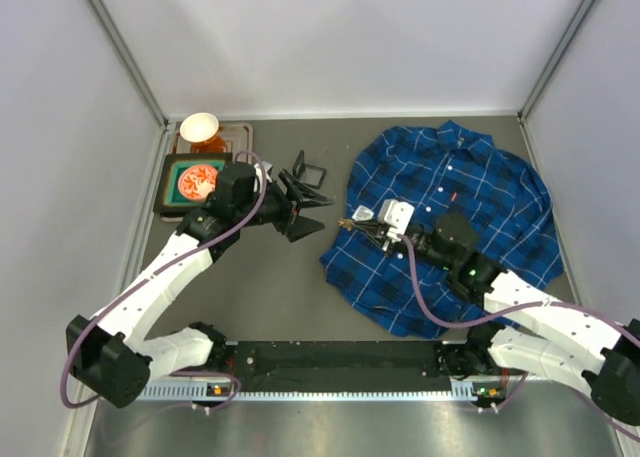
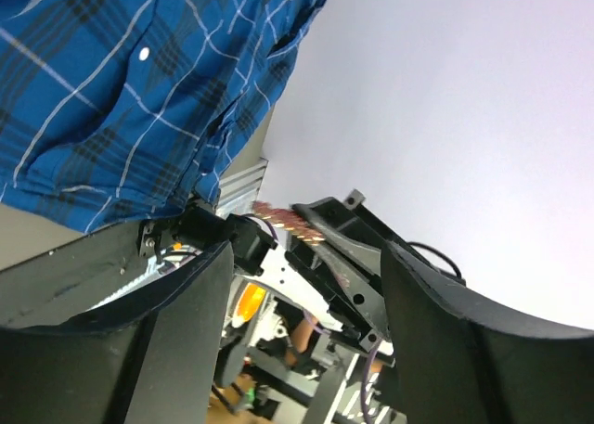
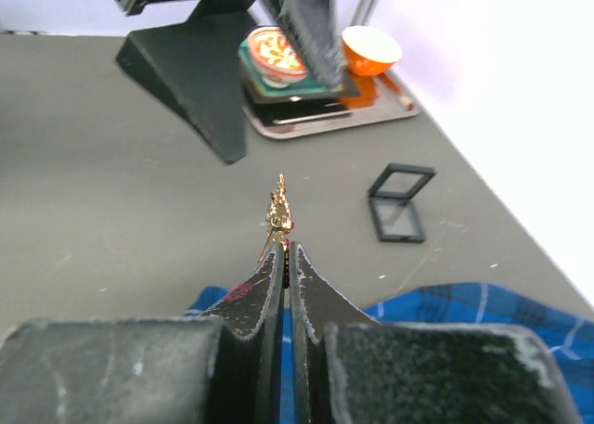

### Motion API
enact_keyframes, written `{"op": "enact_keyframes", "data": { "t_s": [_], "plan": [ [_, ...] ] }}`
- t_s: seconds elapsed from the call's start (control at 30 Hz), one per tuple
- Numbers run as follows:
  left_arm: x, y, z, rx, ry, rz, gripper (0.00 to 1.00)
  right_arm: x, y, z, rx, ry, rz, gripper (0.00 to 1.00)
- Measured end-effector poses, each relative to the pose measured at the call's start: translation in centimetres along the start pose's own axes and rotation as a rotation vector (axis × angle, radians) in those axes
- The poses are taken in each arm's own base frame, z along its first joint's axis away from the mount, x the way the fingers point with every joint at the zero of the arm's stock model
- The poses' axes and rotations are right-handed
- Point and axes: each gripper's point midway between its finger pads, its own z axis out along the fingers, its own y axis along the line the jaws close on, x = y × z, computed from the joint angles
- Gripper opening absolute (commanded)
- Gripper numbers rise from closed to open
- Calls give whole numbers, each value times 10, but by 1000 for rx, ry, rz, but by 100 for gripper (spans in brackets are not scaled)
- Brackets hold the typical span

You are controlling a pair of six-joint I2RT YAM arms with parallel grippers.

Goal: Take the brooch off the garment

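Note:
The garment (image 1: 470, 192), a dark-blue plaid shirt, lies spread on the right of the table; its fabric also shows in the left wrist view (image 2: 111, 71) and under the fingers in the right wrist view (image 3: 483, 303). My right gripper (image 1: 354, 221) (image 3: 287, 250) is shut on the brooch (image 3: 278, 211), a small golden, reddish pin sticking out past its tips. It hangs over the shirt's left edge. My left gripper (image 1: 318, 209) (image 2: 306, 285) stands open with nothing in it, just left of the brooch (image 2: 288, 218) and facing it.
A tray (image 1: 238, 135) at the back left carries an orange-and-white bowl (image 1: 199, 128). In front of it lies a dark-edged green square tray with a red-patterned bowl on it. A small open black case (image 1: 305, 172) (image 3: 399, 201) rests behind the left gripper. Walls enclose the table.

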Motion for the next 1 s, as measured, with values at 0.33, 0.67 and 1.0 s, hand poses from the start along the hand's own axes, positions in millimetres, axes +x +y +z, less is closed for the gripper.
{"op": "enact_keyframes", "data": {
  "t_s": [0.33,0.67,1.0],
  "plan": [
    [-3,34,3,-134,-25,-267,58,5,5,21,21,6,-294,0],
    [-3,51,6,-170,-32,-362,39,18,15,35,31,65,-474,0],
    [-4,50,5,-167,-38,-377,31,20,13,38,60,87,-544,0]
  ]
}}
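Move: Off the left gripper's open fingertips, the brooch stands out from the right hand's shut fingers, about 4 cm right, 2 cm back and 3 cm below the left hand point. The left gripper, where the brooch is going, is some 6 cm left, 2 cm ahead and 3 cm above the right hand. From the left hand, the black stand lies roughly 18 cm ahead, 3 cm left, and the white tag 7 cm ahead, 9 cm right, both some 25 cm below. Sinking about 5 cm to the brooch's level, with a slight shift left, the left hand rolls some 25 degrees, then holds still while its fingers close to under half their starting gap around the brooch's free end. The right hand keeps its pinch and carries the brooch left and somewhat down towards those fingertips, rolling about 30 degrees around its own pointing line. ##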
